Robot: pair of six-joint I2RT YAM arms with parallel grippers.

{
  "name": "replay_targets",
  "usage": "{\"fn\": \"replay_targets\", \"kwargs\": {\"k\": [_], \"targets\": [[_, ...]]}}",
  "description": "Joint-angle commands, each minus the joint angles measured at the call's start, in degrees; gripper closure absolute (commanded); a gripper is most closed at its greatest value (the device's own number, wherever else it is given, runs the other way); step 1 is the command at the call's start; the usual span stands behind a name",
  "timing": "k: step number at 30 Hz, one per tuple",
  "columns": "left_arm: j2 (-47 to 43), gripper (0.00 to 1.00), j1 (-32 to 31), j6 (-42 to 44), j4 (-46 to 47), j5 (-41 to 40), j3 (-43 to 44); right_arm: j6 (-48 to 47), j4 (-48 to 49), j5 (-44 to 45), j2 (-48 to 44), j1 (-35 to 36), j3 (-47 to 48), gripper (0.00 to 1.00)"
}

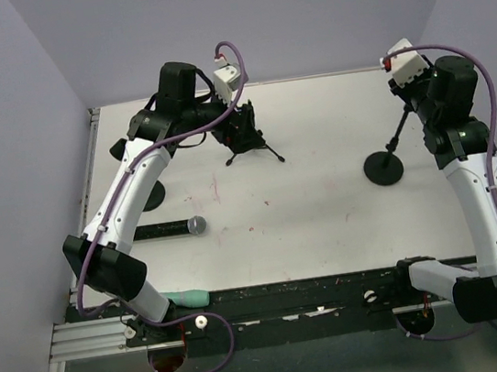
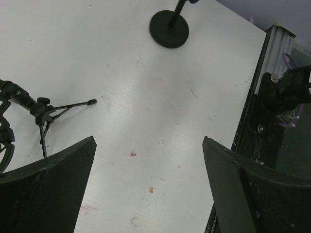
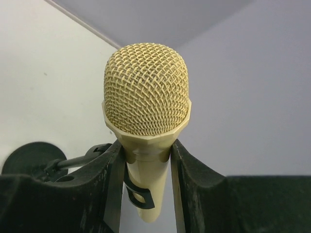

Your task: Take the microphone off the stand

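Observation:
A gold microphone (image 3: 146, 92) with a mesh head fills the right wrist view. My right gripper (image 3: 146, 160) is shut on its body just below the head. A black stand clip (image 3: 139, 194) wraps the body lower down. The stand's arm leads to its round black base (image 3: 30, 156), which also shows in the top view (image 1: 384, 168). There my right gripper (image 1: 405, 95) is at the top of that stand and hides the microphone. My left gripper (image 2: 148, 145) is open and empty above the table, near a small tripod stand (image 2: 46, 114).
A black microphone with a silver head (image 1: 197, 225) lies on the table at the left. The tripod stand (image 1: 252, 147) with a black mount stands at the back centre. A teal object (image 1: 188, 298) lies at the near edge by the left arm's base.

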Motion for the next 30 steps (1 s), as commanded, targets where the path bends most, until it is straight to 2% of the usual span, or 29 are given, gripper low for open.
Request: {"fn": "replay_targets", "kwargs": {"k": [1, 5, 11, 16, 20, 24, 26, 30], "targets": [[-2.6, 0.01, 1.9, 0.0, 1.6, -2.2, -1.4, -0.9, 9.1, -25.0, -0.2, 0.6, 3.1, 0.99], [-3.9, 0.01, 4.1, 0.6, 1.3, -2.2, -2.2, -3.1, 14.8, -41.2, -0.1, 3.2, -0.7, 0.99], [-7.7, 0.01, 6.2, 4.0, 2.0, -2.5, -5.1, -2.4, 19.0, -50.7, 7.4, 12.0, 2.2, 0.99], [-9.6, 0.01, 6.4, 5.6, 2.0, -3.7, -6.5, -2.3, 20.0, -53.4, 12.7, 16.9, 4.5, 0.99], [-10.2, 0.01, 6.4, 3.6, 3.7, -3.3, -7.5, -1.4, 20.8, -51.9, 13.9, 20.0, 3.7, 0.99], [-10.4, 0.01, 6.3, -0.2, 6.5, -2.6, -7.3, 4.9, 21.9, -48.8, 13.5, 22.2, 3.4, 0.98], [-10.2, 0.01, 6.2, -1.5, 7.4, -1.6, -6.7, 7.8, 19.9, -47.7, 13.8, 22.6, 4.7, 0.87], [-8.5, 0.01, 5.8, -1.7, 8.0, 1.4, -3.4, 9.8, 12.7, -47.1, 14.8, 22.7, 8.9, 0.52]]}}
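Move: My right fingers already grip the yellow microphone, still clipped to its black stand, whose middle is about 4 cm ahead, 2 cm left and 17 cm below that hand. My open left fingers are some 40 cm to the right hand's left and 3 cm back, about level. From my left hand the stand's middle lies about 38 cm right, 8 cm ahead and 17 cm below; the tripod stands straight ahead, roughly 24 cm out and 25 cm below. Keeping my grip below the microphone's head, I sweep my right hand about 30 cm left at nearly constant height, swinging its wrist nearly 70 degrees counter-clockwise, so microphone and stand come round towards my left hand. I slide my left hand about 5 cm left, then lift it a little, fingers still wide open and touching nothing. ##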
